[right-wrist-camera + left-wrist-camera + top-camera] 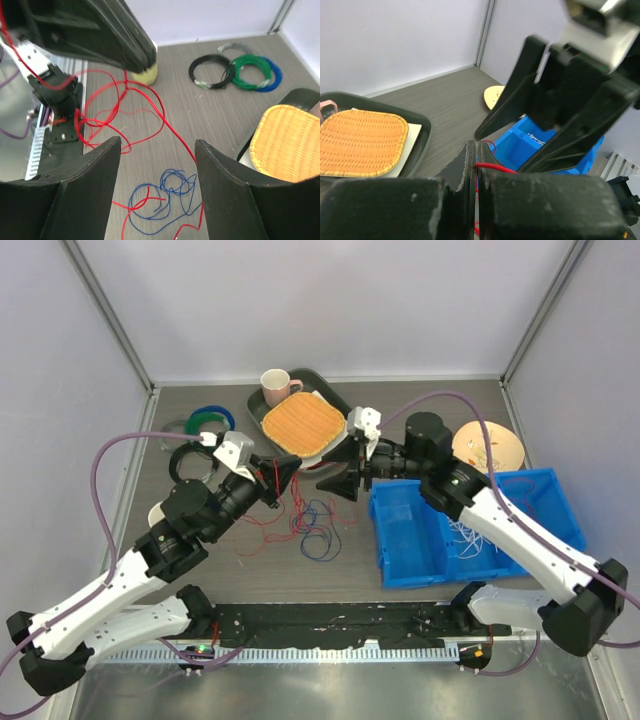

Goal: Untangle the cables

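Note:
A red cable loops over the table and crosses a smaller blue cable lying in coils. My left gripper is shut on a strand of the red cable, held above the table at centre. Facing it, my right gripper is open and hovers over the blue cable with nothing between its fingers; in the top view it is just right of the left gripper. A white cable lies in the blue bin.
Thick black, green and blue ring coils lie at the back left. A dark tray holds a wicker mat and a pink cup. A wooden plate sits behind the bin.

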### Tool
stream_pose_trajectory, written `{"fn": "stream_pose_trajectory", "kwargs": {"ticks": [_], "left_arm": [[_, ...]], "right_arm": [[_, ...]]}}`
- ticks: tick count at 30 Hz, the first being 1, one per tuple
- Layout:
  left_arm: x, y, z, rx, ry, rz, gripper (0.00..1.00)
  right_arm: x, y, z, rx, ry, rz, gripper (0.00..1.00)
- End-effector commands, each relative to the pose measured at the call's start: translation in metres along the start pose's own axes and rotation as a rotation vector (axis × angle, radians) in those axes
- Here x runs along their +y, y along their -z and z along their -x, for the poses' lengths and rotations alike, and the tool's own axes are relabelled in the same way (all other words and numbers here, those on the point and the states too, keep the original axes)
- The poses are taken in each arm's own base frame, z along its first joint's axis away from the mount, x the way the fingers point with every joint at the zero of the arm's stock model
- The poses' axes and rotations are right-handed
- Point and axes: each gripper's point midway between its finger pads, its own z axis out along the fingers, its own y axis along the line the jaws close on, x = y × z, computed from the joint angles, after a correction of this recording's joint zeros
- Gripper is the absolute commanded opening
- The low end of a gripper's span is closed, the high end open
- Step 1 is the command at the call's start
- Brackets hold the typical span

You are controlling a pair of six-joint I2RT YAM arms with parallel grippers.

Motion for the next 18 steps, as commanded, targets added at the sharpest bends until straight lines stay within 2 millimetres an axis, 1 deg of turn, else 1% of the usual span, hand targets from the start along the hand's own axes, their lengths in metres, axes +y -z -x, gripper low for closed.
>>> {"fn": "stream_pose_trajectory", "kwargs": {"ticks": [1, 3, 4, 5, 6, 7, 8, 9, 11, 12, 13, 14, 15, 16, 17, 18], "left_arm": [[-0.008, 0.003, 0.005, -0.014, 0.023, -0.039, 0.00], [-0.008, 0.002, 0.005, -0.014, 0.025, -0.040, 0.00], [-0.010, 0.001, 0.004, -0.011, 0.025, -0.052, 0.00], [-0.011, 0.000, 0.004, -0.012, 0.023, -0.055, 0.00], [-0.012, 0.000, 0.005, -0.013, 0.031, -0.057, 0.00], [-0.012, -0.001, 0.005, -0.012, 0.040, -0.056, 0.00], [-0.012, -0.003, 0.003, -0.005, 0.047, -0.053, 0.00], [-0.014, -0.004, 0.001, 0.000, 0.048, -0.061, 0.00], [-0.017, -0.006, 0.000, -0.002, 0.058, -0.077, 0.00], [-0.018, -0.007, -0.003, 0.004, 0.060, -0.084, 0.00], [-0.020, -0.007, -0.002, -0.001, 0.064, -0.093, 0.00], [-0.021, -0.007, -0.003, 0.001, 0.067, -0.100, 0.00], [-0.022, -0.008, -0.002, 0.000, 0.070, -0.102, 0.00], [-0.020, -0.007, -0.003, 0.010, 0.070, -0.095, 0.00], [-0.014, -0.008, -0.002, 0.007, 0.073, -0.058, 0.00], [-0.009, -0.007, 0.000, 0.001, 0.076, -0.027, 0.00]], "right_arm": [[0.005, -0.017, -0.010, 0.031, 0.108, 0.132, 0.66], [0.006, -0.023, -0.016, 0.050, 0.131, 0.162, 0.66], [0.004, -0.030, -0.026, 0.076, 0.121, 0.169, 0.65], [0.005, -0.034, -0.026, 0.077, 0.129, 0.175, 0.64], [0.002, -0.038, -0.029, 0.086, 0.121, 0.167, 0.58], [-0.003, -0.044, -0.030, 0.090, 0.103, 0.152, 0.43], [-0.008, -0.047, -0.029, 0.090, 0.086, 0.134, 0.36], [-0.009, -0.049, -0.029, 0.098, 0.063, 0.125, 0.34], [-0.011, -0.051, -0.031, 0.103, 0.063, 0.129, 0.34], [-0.009, -0.052, -0.028, 0.089, 0.048, 0.130, 0.34], [-0.007, -0.052, -0.031, 0.081, 0.041, 0.138, 0.32], [-0.007, -0.054, -0.025, 0.049, 0.058, 0.146, 0.27], [-0.005, -0.055, -0.025, 0.044, 0.056, 0.150, 0.21], [-0.008, -0.055, -0.021, 0.041, 0.060, 0.134, 0.09], [-0.010, -0.053, -0.021, 0.057, 0.044, 0.111, 0.01], [-0.014, -0.051, -0.017, 0.058, 0.032, 0.077, 0.01]]}}
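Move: The left hand already holds the red cable at its fingertips. The strand the open right hand goes for hangs about 5 cm to that hand's left, 2 cm ahead and 6 cm below; from the left hand it is roughly 3 cm ahead and 8 cm down. About 19 cm beneath the right hand lies the blue cable, 2 cm left and 1 cm back; the blue bin is some 20 cm right, 3 cm back and 17 cm lower. The right fingers shut on the red strand just under the left fingertips and pinch it. To get there the right hand sinks nearly 7 cm while reaching about 5 cm left and a little forward, tipping its fingers some 10 degrees downward, then rises about 1 cm while the fingers finish closing. The left hand keeps its grip and eases only about 2 cm right and slightly down. ##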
